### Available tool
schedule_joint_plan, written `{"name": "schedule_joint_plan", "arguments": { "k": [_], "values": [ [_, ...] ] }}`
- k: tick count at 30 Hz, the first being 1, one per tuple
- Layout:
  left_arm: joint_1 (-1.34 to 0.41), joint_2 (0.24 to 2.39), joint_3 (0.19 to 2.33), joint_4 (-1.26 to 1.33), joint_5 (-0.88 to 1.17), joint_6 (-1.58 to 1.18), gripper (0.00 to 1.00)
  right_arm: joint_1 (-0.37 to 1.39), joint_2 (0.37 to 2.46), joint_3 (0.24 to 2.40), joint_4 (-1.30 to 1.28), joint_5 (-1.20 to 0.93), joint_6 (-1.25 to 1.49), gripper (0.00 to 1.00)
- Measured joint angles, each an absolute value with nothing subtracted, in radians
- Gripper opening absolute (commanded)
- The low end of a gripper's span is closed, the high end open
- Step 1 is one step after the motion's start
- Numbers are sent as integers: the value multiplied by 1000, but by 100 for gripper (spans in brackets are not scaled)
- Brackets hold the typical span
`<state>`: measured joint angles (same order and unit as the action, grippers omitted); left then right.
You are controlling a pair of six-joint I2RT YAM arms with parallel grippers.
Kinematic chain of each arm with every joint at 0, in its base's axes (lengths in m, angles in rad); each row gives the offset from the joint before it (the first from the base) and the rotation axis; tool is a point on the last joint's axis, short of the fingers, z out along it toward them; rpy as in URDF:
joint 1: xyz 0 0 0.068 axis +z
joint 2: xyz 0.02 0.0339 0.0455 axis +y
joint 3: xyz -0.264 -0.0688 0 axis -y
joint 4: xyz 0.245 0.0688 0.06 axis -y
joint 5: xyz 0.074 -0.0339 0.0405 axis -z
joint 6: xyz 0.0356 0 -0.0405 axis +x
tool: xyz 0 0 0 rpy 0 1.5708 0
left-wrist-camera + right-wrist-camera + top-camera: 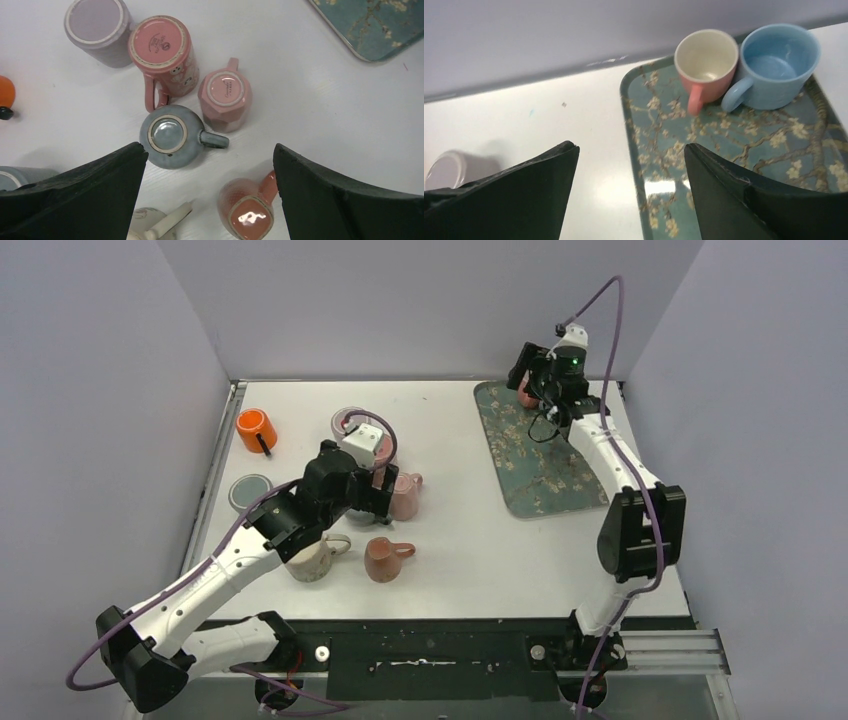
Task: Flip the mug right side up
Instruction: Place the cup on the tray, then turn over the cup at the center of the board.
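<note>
Several mugs stand upside down on the white table under my left gripper (210, 192), which is open and above them, touching none: a grey-blue mug (171, 135), a faceted pink mug (225, 97), a tall pink mug (162, 50), a lilac mug (95, 30), a salmon mug (247, 212) and a cream mug (150, 225). At the back right, a pink mug (705, 60) and a blue mug (779, 62) stand right side up on the floral tray (724, 150). My right gripper (630, 165) is open over the tray's left rim, pulled back from the pink mug, holding nothing.
An orange cup (256, 430) and a grey mug (250, 490) sit at the left of the table. The tray (535, 455) fills the back right. Walls close in on three sides. In the overhead view my left arm (300, 515) covers part of the mug cluster.
</note>
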<state>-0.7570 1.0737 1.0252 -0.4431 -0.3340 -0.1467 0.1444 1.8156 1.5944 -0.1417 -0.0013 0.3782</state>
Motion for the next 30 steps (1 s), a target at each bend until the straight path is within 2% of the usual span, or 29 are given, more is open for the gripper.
{"name": "schedule_joint_plan", "arguments": {
  "k": [7,13,17,20,27,30],
  "values": [
    [-751,1074,1023,-497,-198,-174,88,145,1593,1251,-3,-327,386,76],
    [-750,1082,991,-496,-4,-79,78,154,1495,1106,12,-464,405,76],
    [-755,1167,1029,-548,90,29,70,154,1433,1065,-1,-472,425,77],
    [-774,1278,1087,-604,130,109,67,153,1381,1049,-15,-453,434,77],
    [-902,1487,1138,-736,127,252,55,143,1234,996,-12,-395,458,78],
    [-946,1556,1156,-784,107,291,54,141,1198,983,-10,-374,461,79]
  ]
}}
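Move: Lying behind and below the left hand, the brown mug is about 8 cm back, almost level sideways and some 17 cm down. At the same depth, the dark grey mug is about 5 cm ahead and 6 cm left of this hand, the pink mug 6 cm ahead and 3 cm right, and the cream mug 5 cm back and 16 cm left. From the right hand, the brown mug is some 34 cm back, 29 cm left and 18 cm down. Dropping about 15 cm, mostly late, while drawing back 10 cm and right 7 cm, the left hand comes down over the brown mug's handle side; it turns clockwise about 45 degrees, tips its fingers nearly straight down and narrows them to about half open. The empty right hand retreats some 17 cm from the tray mugs, swinging left, then partly back right, fingers still open. ##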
